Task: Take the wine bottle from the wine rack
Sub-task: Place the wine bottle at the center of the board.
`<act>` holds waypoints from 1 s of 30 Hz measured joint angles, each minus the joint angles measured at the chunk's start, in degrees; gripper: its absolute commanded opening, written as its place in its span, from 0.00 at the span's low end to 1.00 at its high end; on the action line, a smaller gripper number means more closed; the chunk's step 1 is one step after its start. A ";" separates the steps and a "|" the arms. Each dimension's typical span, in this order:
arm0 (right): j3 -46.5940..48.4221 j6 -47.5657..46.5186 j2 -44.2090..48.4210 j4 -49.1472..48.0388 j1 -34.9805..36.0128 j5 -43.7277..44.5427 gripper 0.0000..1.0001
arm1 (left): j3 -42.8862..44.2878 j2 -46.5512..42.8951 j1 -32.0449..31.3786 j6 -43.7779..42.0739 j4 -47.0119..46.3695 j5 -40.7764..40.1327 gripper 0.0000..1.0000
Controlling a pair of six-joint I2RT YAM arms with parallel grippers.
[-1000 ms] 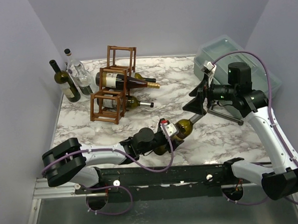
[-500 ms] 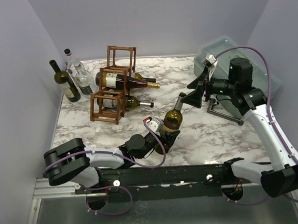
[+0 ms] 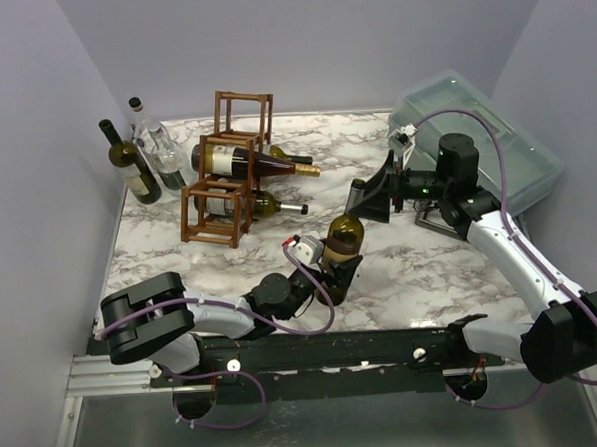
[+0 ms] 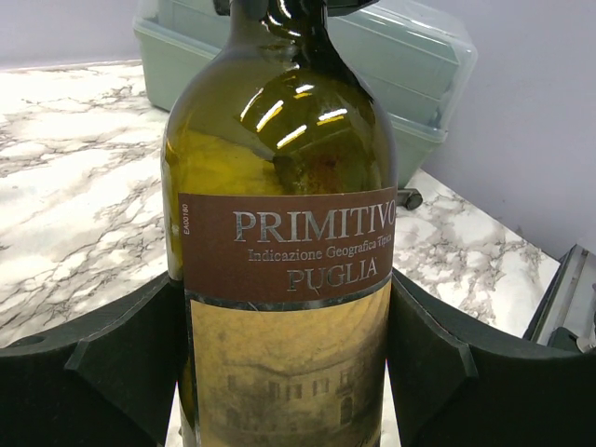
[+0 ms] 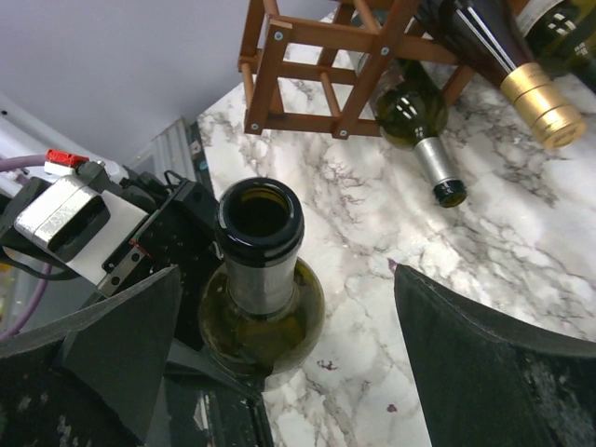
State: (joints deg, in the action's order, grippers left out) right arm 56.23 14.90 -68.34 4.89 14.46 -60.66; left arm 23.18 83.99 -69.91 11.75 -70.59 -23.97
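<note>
The wine bottle (image 3: 343,237), dark green with a brown and tan label, is held upright above the marble in front of the arms, off the wine rack (image 3: 220,191). My left gripper (image 3: 331,266) is shut on its lower body; in the left wrist view the bottle (image 4: 284,251) fills the gap and both pads press its sides. My right gripper (image 3: 365,200) hangs open at the bottle's top. In the right wrist view the open-mouthed neck (image 5: 261,237) sits between the wide-apart fingers (image 5: 116,345), nearer the left one, with a clear gap to the right.
Three more bottles lie in the rack (image 5: 317,56): a gold-capped one (image 3: 265,163), a lower one (image 3: 275,205) and one behind. Two bottles (image 3: 127,160) stand at the back left. A grey-green lidded bin (image 3: 479,134) sits at the back right.
The left arm has swung the bottle from a tilt to upright and lifted it a little. The right gripper has moved left over the bottle's neck.
</note>
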 measured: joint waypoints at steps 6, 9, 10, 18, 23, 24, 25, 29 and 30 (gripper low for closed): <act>-0.68 4.22 -0.94 -6.62 4.26 -0.83 0.60 | 0.00 1.25 -0.37 -0.04 -0.96 -0.17 0.00; -0.59 5.22 -2.03 -8.17 5.55 -1.11 0.35 | 0.00 1.66 -0.63 -0.20 -1.40 -0.20 0.00; -0.59 5.22 -2.43 -8.48 5.64 -1.01 0.25 | 0.00 1.66 -0.70 -0.28 -1.57 -0.22 0.00; -0.22 3.54 -2.84 -9.20 5.75 -0.55 0.00 | 0.00 1.66 -0.85 0.26 -2.97 -0.63 0.41; 1.53 0.83 -3.52 -7.21 6.14 -0.72 0.00 | -0.68 1.40 -0.83 0.11 -3.80 -0.50 0.93; 1.92 0.11 -3.85 -6.71 6.45 -0.83 0.00 | -1.25 1.03 -0.81 0.07 -4.04 -0.48 0.96; 2.14 -0.81 -4.20 -6.47 6.75 -1.14 0.00 | -2.08 0.24 -0.76 0.63 -4.26 -0.57 0.99; 2.43 -4.07 -5.35 -6.45 7.34 -1.77 0.00 | -5.44 -4.83 -0.72 2.03 -3.04 0.50 0.99; 2.43 -5.16 -5.64 -6.45 7.74 -1.77 0.00 | -5.90 -6.34 -0.68 2.45 -1.77 0.63 0.99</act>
State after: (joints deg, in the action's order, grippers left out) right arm 58.65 9.74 -73.97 -1.56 22.20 -62.43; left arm 17.28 77.65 -70.59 14.20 -72.36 -23.33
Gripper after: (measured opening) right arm 0.353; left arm 0.986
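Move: The neck of the upright wine bottle lies just in front of the open right fingers, about 4 cm left of the right hand point, 1 cm back and 1 cm lower. The left hand still holds the bottle's body; from it the neck stands some 11 cm up, about 1 cm ahead and 1 cm right. From the right hand, the lower rack bottle's neck is roughly 18 cm ahead, 12 cm left and 22 cm down; the wine rack's middle is 26 cm ahead, 31 cm left and 18 cm down. Slide the right gripper about 3 cm left and slightly back until the bottle's neck is between its fingers, then pinch the neck just below the mouth. Keep that hold and ease another centimetre left, turning some 10 degrees counter-clockwise. Hold the left hand nearly still until the neck is gripped, then open its fingers and draw back off the body, 2 to 3 cm left and back. ##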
